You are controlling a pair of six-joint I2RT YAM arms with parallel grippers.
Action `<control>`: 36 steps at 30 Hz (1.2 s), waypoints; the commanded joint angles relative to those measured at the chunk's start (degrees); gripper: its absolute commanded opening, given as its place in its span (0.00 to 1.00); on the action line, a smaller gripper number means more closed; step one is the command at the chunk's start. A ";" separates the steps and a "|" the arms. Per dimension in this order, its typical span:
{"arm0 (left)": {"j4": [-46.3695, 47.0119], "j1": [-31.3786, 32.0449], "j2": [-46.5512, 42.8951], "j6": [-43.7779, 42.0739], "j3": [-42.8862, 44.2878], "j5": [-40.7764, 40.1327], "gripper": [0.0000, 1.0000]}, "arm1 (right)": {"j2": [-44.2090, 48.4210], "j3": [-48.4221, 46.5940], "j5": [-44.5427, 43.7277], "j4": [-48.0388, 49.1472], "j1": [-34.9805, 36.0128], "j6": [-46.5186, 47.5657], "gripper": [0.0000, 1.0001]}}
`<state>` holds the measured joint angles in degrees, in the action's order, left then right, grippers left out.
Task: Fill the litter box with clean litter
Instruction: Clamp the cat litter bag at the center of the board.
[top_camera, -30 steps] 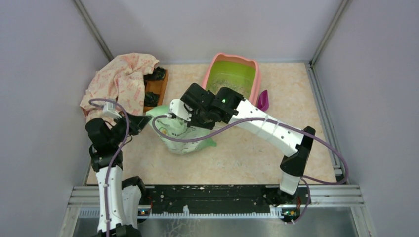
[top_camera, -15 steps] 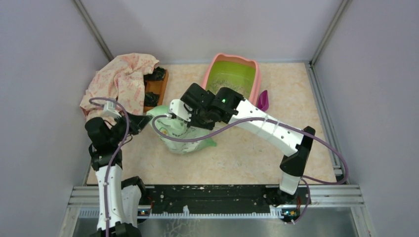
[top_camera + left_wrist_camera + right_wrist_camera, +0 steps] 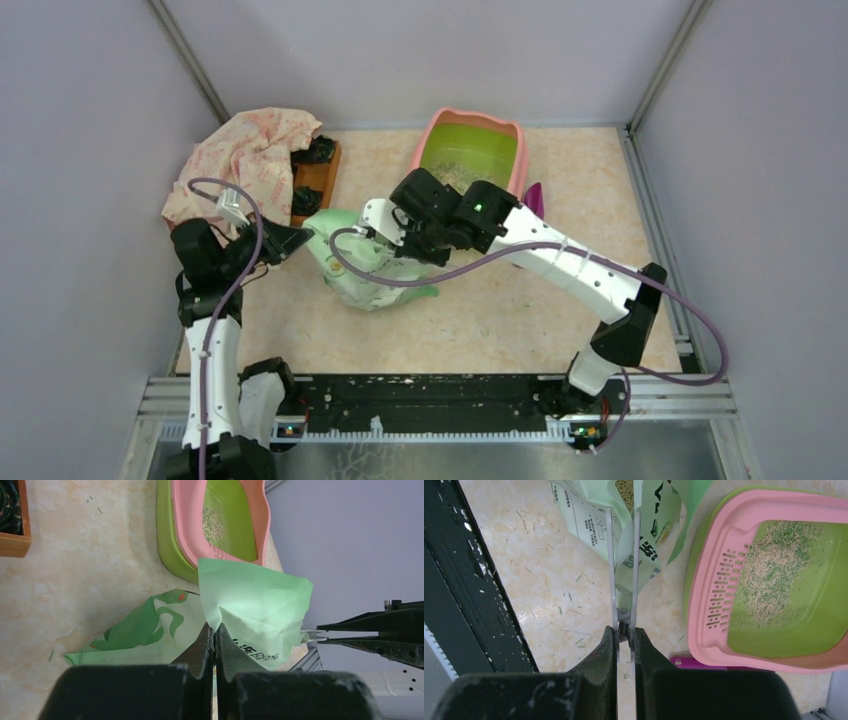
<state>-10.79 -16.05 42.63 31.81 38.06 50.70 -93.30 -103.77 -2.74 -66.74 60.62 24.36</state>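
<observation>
The litter box (image 3: pixel 437 122), pink-rimmed and lime-green inside, stands at the back centre, also seen in the left wrist view (image 3: pixel 185 520) and the right wrist view (image 3: pixel 704 580). A thin patch of clean litter (image 3: pixel 769 575) lies on its floor. In front of it is a light green printed bag (image 3: pixel 365 270), open at the top with granules showing inside (image 3: pixel 624 490). My left gripper (image 3: pixel 216 626) is shut on the bag's left corner (image 3: pixel 250 595). My right gripper (image 3: pixel 624 630) is shut on a thin metal two-bladed tool (image 3: pixel 622 555) whose blades straddle the bag's edge.
A magenta scoop (image 3: pixel 533 203) lies right of the litter box. A patterned cloth (image 3: pixel 250 160) drapes over a wooden tray (image 3: pixel 315 180) at the back left. Loose grains dot the floor (image 3: pixel 569 595). Grey walls enclose three sides, and a black rail (image 3: pixel 430 395) runs along the near edge.
The right arm has shifted only slightly to the right, still holding the tool at the bag's edge. The left gripper has risen slightly toward the back, still pinching the bag's corner.
</observation>
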 commanded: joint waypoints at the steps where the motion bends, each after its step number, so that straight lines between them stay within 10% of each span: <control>1: 2.03 0.42 0.94 -1.34 4.98 2.04 0.01 | 3.37 0.50 5.74 3.93 -2.45 -0.51 0.00; 13: 1.06 1.54 5.48 -2.41 10.16 4.85 0.01 | 2.39 0.60 9.20 3.65 -4.99 0.34 0.00; 20: 1.56 1.66 5.70 -2.16 10.02 5.46 0.01 | 2.95 1.73 7.18 4.89 -4.99 -0.35 0.49; 36: 5.72 2.12 5.56 0.62 8.71 8.24 0.02 | -1.62 -6.52 12.42 15.65 -5.01 -0.38 0.70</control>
<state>-13.63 -14.11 49.41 30.41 44.18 55.16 -91.74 -104.12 5.08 -56.86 55.70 24.21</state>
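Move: Just left of the right hand, the cat litter bag has its middle about 12 cm left of that hand, 2 cm back and some 13 cm below; the clip held in its fingers already straddles the bag's right-hand upper end. The litter box lies about 16 cm ahead and 7 cm right, 20 cm below, the purple scoop 7 cm ahead and 19 cm right. From the left hand, pinching the bag's upper corner, the bag's middle is some 10 cm right, 7 cm back and 13 cm below. Easing forward about 1 cm, the right hand nearly stops and opens its fingers wide from the squeezed clip handles, so the jaws shut on the bag's edge. It then lifts clear some 3 cm, drifting left and forward over the bag and rolling about 10 degrees. The left hand keeps its pinch on the corner, shifting up and right by just over 1 cm. ##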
